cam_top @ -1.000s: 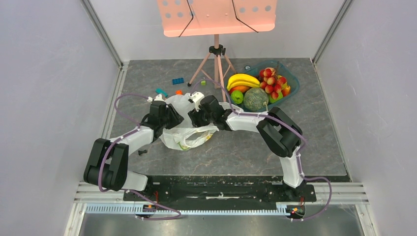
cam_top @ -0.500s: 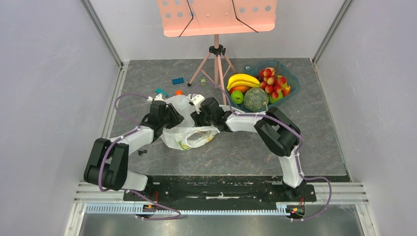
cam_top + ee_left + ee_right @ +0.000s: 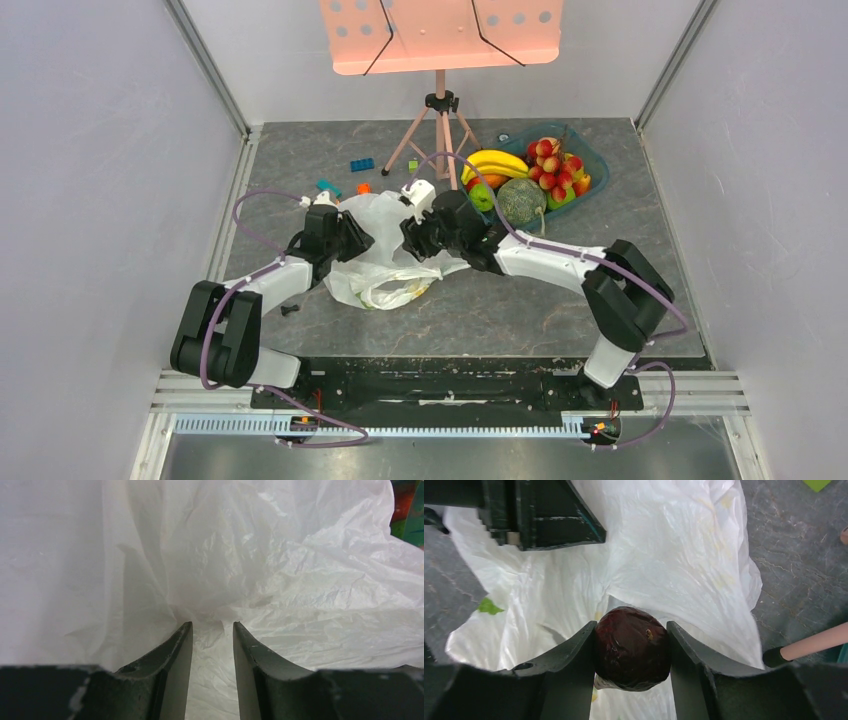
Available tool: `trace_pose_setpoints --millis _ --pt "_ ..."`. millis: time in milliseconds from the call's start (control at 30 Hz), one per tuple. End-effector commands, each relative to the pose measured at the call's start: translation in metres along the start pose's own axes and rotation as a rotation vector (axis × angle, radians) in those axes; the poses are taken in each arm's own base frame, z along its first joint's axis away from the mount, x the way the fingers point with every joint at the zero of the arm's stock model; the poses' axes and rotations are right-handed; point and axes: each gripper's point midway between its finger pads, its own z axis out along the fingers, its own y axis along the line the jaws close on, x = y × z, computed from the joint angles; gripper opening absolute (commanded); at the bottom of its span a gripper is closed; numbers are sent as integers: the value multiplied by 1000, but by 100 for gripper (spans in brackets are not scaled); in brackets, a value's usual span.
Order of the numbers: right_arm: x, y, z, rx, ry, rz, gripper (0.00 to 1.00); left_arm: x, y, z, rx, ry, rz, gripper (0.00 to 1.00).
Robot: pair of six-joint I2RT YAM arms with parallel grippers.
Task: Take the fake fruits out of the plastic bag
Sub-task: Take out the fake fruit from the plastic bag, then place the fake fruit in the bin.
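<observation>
The plastic bag (image 3: pixel 385 285) lies crumpled and white between my two arms and fills the left wrist view (image 3: pixel 260 565). My left gripper (image 3: pixel 212 625) is at its left side (image 3: pixel 357 237), jaws a little apart with bunched bag film between the tips. My right gripper (image 3: pixel 631 630) is shut on a dark red round fruit (image 3: pixel 633 650) just above the bag (image 3: pixel 674 555). From above, the right gripper (image 3: pixel 418 240) hides that fruit. A yellow banana bunch (image 3: pixel 495 162) and a cluster of red balls (image 3: pixel 552 160) lie in the tray.
The blue-green tray (image 3: pixel 592 157) at the back right also holds a netted melon (image 3: pixel 520 202) and a green fruit (image 3: pixel 482 197). A pink music stand's tripod (image 3: pixel 440 130) rises behind the bag, one leg (image 3: pixel 816 642) near my right gripper. Small blocks (image 3: pixel 362 164) lie at the back left.
My right gripper has closed on the dark red fruit, and the right arm has lifted it, the elbow swinging outward. The bag has shifted a little. The left arm holds still.
</observation>
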Motion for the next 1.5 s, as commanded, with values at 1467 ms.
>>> trace_pose_setpoints --millis 1467 --pt "-43 -287 -85 832 -149 70 37 -4 -10 -33 40 -26 -51 38"
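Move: Above the plastic bag, the right hand already holds the dark purple fruit; the bag's middle is directly below, about 9 cm down and 3 cm left. The basket's middle lies some 28 cm right, 16 cm ahead and 7 cm lower, its bananas 19 cm ahead and 19 cm right, its melon 10 cm ahead and 25 cm right. From the left hand the basket is roughly 36 cm right, 15 cm ahead. Lifting the fruit about 6 cm clear, the right hand swings right some 21 cm and forward about 18 cm, past the stand's near leg to above the basket's left part, turning roughly 40 degrees clockwise; it dips there, then rises slightly, grip kept. At the bag, the left hand eases back and up about 2 cm each. ##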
